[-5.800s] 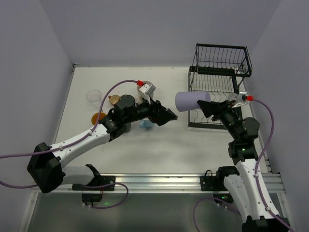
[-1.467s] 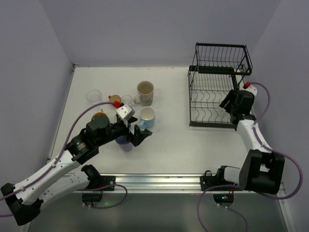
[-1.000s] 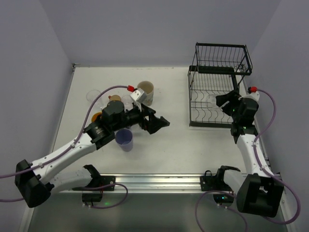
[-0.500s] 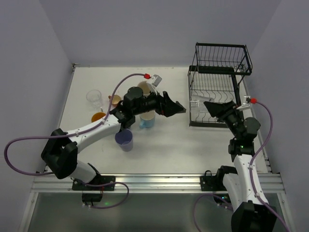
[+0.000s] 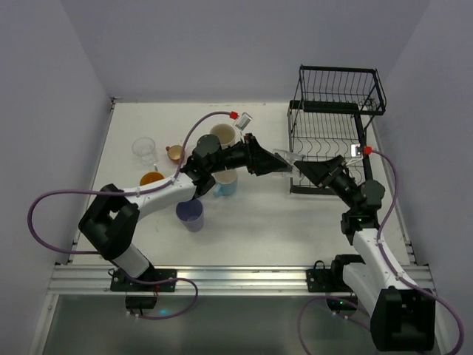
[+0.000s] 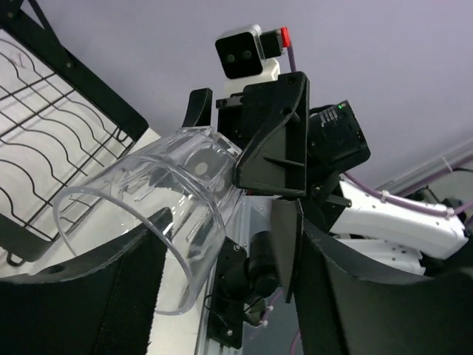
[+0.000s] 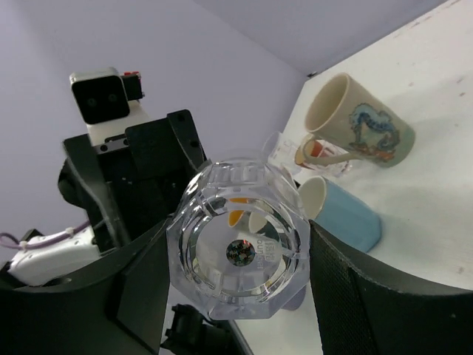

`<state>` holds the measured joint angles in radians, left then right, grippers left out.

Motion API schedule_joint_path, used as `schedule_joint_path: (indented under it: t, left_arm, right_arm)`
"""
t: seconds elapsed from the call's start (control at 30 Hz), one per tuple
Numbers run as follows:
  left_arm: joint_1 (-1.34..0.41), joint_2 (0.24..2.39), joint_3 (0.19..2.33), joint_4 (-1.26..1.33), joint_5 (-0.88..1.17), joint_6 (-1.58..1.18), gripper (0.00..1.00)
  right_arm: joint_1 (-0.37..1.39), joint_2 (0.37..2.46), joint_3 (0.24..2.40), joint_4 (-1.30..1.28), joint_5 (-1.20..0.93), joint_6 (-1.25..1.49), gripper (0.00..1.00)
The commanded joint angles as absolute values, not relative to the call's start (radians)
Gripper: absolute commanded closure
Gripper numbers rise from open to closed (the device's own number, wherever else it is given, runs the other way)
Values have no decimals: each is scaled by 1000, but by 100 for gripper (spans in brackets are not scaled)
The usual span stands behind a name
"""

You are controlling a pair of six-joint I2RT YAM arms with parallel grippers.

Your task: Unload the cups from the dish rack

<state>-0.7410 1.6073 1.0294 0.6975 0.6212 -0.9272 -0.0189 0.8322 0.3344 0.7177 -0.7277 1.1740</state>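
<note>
My right gripper (image 5: 307, 168) is shut on the base of a clear glass (image 5: 287, 157), held on its side in the air just left of the black wire dish rack (image 5: 334, 111). Through the right wrist view, the glass's faceted base (image 7: 240, 248) fills the gap between both pads. My left gripper (image 5: 275, 164) stands open around the mouth end of the glass (image 6: 159, 200). One finger lies close beside the rim; the other finger (image 6: 288, 244) stands apart from it. The rack's lower tray (image 6: 66, 111) shows no cups.
On the table left of the arms stand a beige mug (image 5: 222, 137), a light blue cup (image 5: 226, 183), a lavender cup (image 5: 190, 214), an orange cup (image 5: 151, 179), an orange-red mug (image 5: 175, 153) and a clear glass (image 5: 143, 148). Walls close in on both sides.
The right gripper has carried the glass left, out of the rack. The left arm has swung right to meet it, and its jaws have narrowed around the glass's mouth.
</note>
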Motion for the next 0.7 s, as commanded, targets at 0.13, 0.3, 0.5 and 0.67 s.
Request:
schedule_joint_path:
  t: [0.13, 0.3, 0.5, 0.67]
  left_arm:
    - [-746, 1566, 979, 939, 672, -993, 88]
    - [-746, 1493, 930, 893, 646, -933, 100]
    - [-756, 1367, 954, 536, 620, -708, 100]
    - [-768, 1256, 966, 224, 539, -554, 100]
  right_arm:
    - [49, 902, 327, 908, -718, 1246, 87]
    - [61, 913, 318, 911, -703, 1247, 45]
    - [61, 839, 376, 659, -641, 1106, 1]
    - [60, 785, 413, 510, -598, 1033, 1]
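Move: The clear cup hangs in the air between the hands, its base end still in the right hand's fingers: its middle is about 3 cm to that hand's left and 2 cm ahead. From the left hand it lies some 3 cm right, 2 cm ahead and slightly below, the rim already between the open fingers. On the table about 24 cm below the left hand, the blue cup stands some 15 cm left and 4 cm ahead, the dragon mug 16 cm left and 17 cm ahead. Closing on the clear cup's wall, one finger inside the rim and one outside, the left hand pinches it while easing back, then draws left and back, away from the right hand, about 5 cm in all. The right hand keeps its grip while shifting 2 cm left and rising slightly, then opens wide, lets go, and sinks back to about its starting height. ##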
